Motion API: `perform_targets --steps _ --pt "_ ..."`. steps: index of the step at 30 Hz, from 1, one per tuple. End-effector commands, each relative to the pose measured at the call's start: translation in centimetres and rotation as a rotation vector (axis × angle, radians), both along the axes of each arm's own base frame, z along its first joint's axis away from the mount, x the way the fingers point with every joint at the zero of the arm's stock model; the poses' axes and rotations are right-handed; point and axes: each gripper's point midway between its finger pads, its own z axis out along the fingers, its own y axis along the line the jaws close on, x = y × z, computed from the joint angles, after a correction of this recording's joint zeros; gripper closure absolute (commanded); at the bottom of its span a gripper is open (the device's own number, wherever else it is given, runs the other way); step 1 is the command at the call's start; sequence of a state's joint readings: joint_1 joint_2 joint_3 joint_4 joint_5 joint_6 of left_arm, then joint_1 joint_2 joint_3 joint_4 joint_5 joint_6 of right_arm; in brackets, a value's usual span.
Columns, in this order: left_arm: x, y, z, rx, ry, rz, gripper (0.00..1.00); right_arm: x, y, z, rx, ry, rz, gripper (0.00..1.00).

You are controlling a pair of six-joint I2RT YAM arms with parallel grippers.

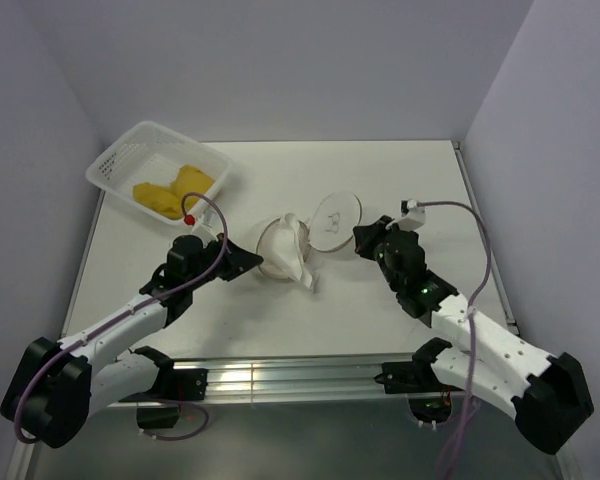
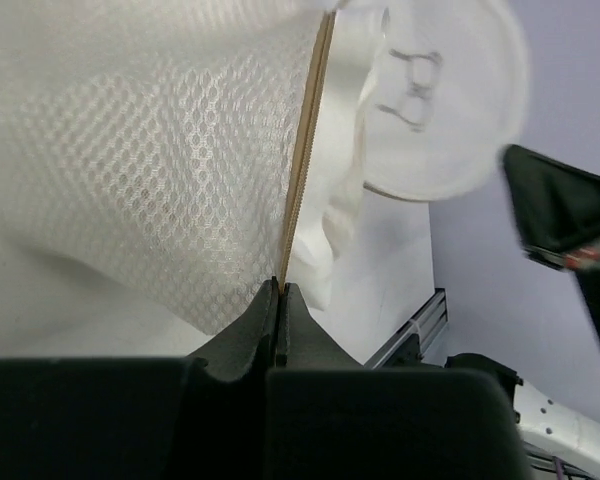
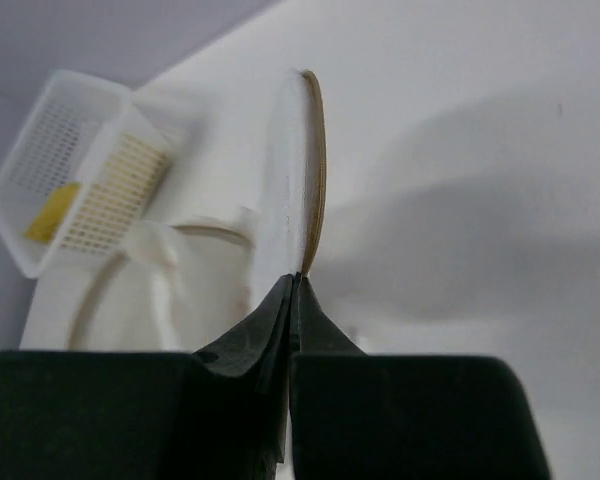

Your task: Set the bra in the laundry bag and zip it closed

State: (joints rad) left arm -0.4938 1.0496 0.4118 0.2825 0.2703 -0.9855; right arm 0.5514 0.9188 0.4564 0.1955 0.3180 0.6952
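Note:
The laundry bag (image 1: 278, 255) of white mesh stands upright mid-table, its tan hoop rim (image 2: 305, 150) facing up. White fabric, the bra (image 2: 345, 205), sits in its mouth and hangs a little over the rim. The round flap lid (image 1: 336, 214), with a small black mark (image 2: 410, 90), stands open to the right. My left gripper (image 2: 280, 285) is shut on the bag's tan rim, at the bag's left side (image 1: 257, 258). At the lid's right edge (image 1: 361, 237), my right gripper (image 3: 297, 277) is shut on the lid's tan edge (image 3: 317, 150).
A white perforated basket (image 1: 115, 165) holding yellow items (image 1: 175, 188) stands at the back left and shows in the right wrist view (image 3: 40, 170). Grey walls enclose the table on three sides. An aluminium rail (image 1: 280, 378) runs along the near edge.

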Motion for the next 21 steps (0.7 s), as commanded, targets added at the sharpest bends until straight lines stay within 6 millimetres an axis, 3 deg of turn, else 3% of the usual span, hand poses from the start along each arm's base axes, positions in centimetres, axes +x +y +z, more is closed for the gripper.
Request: perform_targets --steps 1,2,3,4,5,6,11,13,15,17,18,21 --pt "1.6 -1.4 5.9 -0.091 -0.130 -0.049 1.00 -1.0 -1.2 8.4 -0.162 -0.098 -0.051 1.00" --pt "1.3 -1.7 6.2 -0.092 -0.123 -0.075 1.00 -2.1 -1.4 8.0 -0.239 -0.038 -0.025 1.00" --pt "1.2 -1.7 6.8 -0.095 -0.129 -0.080 1.00 -2.5 -1.1 9.7 -0.272 -0.051 -0.014 1.00" --pt "1.3 -1.7 7.4 -0.095 -0.139 -0.080 1.00 -2.8 -1.1 12.8 -0.270 -0.091 -0.036 1.00" --pt "1.1 -1.4 7.4 -0.078 -0.139 -0.073 1.00 -4.0 -0.1 12.9 -0.305 -0.078 0.015 1.00" --pt "1.2 -1.2 7.6 -0.069 -0.143 -0.065 1.00 -4.3 0.3 14.4 -0.293 -0.097 0.020 1.00" --pt "0.8 -1.4 7.7 -0.113 -0.129 -0.085 1.00 -4.2 2.0 14.4 -0.346 -0.092 0.081 1.00" --pt "0.6 -1.3 8.2 -0.103 -0.144 -0.095 1.00 -4.8 3.7 16.3 -0.304 -0.152 0.158 1.00" --pt "0.7 -0.7 7.1 -0.069 -0.131 -0.067 1.00 -4.5 4.0 15.5 -0.333 -0.149 0.165 1.00" --pt "0.4 -0.7 5.4 -0.049 -0.095 -0.077 1.00 -3.3 4.4 12.6 -0.439 -0.056 0.139 1.00" --pt "0.0 -0.8 4.7 -0.048 -0.077 -0.091 1.00 -3.4 4.4 12.3 -0.444 -0.044 0.139 1.00" --pt "-0.5 -0.6 3.7 -0.010 -0.076 -0.081 1.00 -4.0 5.0 14.6 -0.346 -0.142 0.168 1.00"
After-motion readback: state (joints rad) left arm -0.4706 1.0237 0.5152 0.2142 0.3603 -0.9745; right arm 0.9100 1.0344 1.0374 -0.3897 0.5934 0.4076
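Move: Both hands already grip the raised laundry bag: the left pinches the left rim, with the centre of the open mouth about 5 cm to its right, 3 cm ahead and 4 cm below. The right hand pinches the lid's edge; from it the mouth's centre lies some 15 cm left, 1 cm back and 6 cm below. The lid's middle is 5 cm left of that hand, 4 cm ahead and 2 cm lower, and the bra lies across the mouth, 13 cm left, 2 cm back, 6 cm below. Upward in a quick jerk go both hands, the right by about 17 cm while easing back, then sinking some 7 cm as it drifts left and rolls about 25 degrees with its right side rising. The left hoists the rim about 6 cm and lets it down a little. Both keep their shut grip, on lid edge and zipped rim. ##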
